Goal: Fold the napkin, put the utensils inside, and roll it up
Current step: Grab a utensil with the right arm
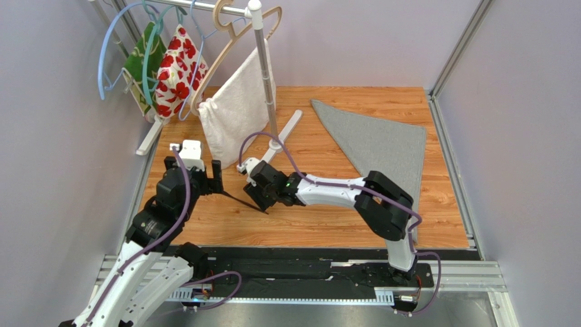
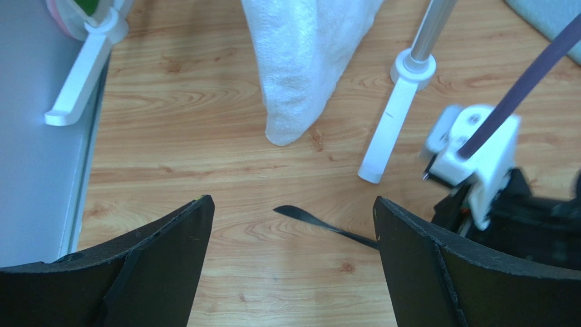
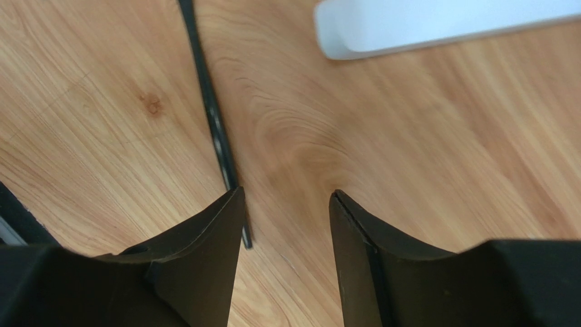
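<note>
The grey napkin (image 1: 382,143) lies folded into a triangle at the back right of the wooden table; one corner of it shows in the left wrist view (image 2: 552,13). The slim dark utensil (image 1: 239,199) lies flat on the wood between the two grippers. My left gripper (image 1: 206,184) (image 2: 292,201) is wide open, high over the utensil's pointed end (image 2: 314,219). My right gripper (image 1: 262,202) (image 3: 286,192) is open with a narrower gap. The utensil's handle (image 3: 211,122) passes under its left finger (image 3: 204,259), and its tip shows just inside that finger. Otherwise only wood lies between the jaws.
A white clothes rack stands at the back left with hangers, a white towel (image 1: 239,109) (image 2: 307,61), and red-flowered fabric (image 1: 179,68). Its white foot bar (image 1: 286,133) (image 2: 395,129) (image 3: 436,24) lies on the table just beyond my right gripper. Metal frame rails border the table.
</note>
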You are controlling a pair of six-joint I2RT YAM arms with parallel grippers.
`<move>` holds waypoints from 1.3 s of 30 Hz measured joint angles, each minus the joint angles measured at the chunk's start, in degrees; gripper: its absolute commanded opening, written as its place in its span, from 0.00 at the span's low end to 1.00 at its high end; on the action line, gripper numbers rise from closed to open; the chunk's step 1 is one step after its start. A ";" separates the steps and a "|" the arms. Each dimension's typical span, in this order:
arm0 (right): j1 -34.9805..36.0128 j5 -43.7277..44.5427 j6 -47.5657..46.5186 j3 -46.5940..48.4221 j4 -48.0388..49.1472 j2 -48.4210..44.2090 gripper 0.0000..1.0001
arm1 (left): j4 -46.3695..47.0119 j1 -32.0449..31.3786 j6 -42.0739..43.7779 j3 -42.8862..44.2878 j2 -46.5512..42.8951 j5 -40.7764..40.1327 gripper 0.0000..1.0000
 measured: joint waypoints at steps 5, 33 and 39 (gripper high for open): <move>2.51 -1.25 -2.82 2.23 -0.02 4.94 0.52 | 0.02 0.00 -0.48 0.00 -4.59 -3.41 0.96; 5.60 0.00 -8.50 8.48 -4.02 9.81 0.00 | 0.04 0.00 -0.50 0.00 -5.84 -4.20 0.96; 5.57 2.12 -7.08 -1.55 -6.25 1.53 0.00 | 0.07 0.00 -0.50 0.00 -5.84 -4.00 0.96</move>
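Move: The dark utensil lies on the table with its middle about 9 cm to the right hand's left, level with it and some 4 cm below. Its handle end slants back towards the robot, close under the half-open fingers. The stand foot's near end is about 8 cm ahead and 5 cm left. The white cloth's lower corner is roughly 12 cm ahead and 14 cm left. From the left hand, the utensil is about 11 cm right, 2 cm ahead and 23 cm below. The utensil's handle, near its back end, is what the right fingers sink to, going left, down and back about 6 cm and turning some 13 degrees counter-clockwise. They shut from half open and pinch it, then draw it right and a little back by about 6 cm, staying low. Meanwhile the open left hand backs off up and left about 3 cm. ##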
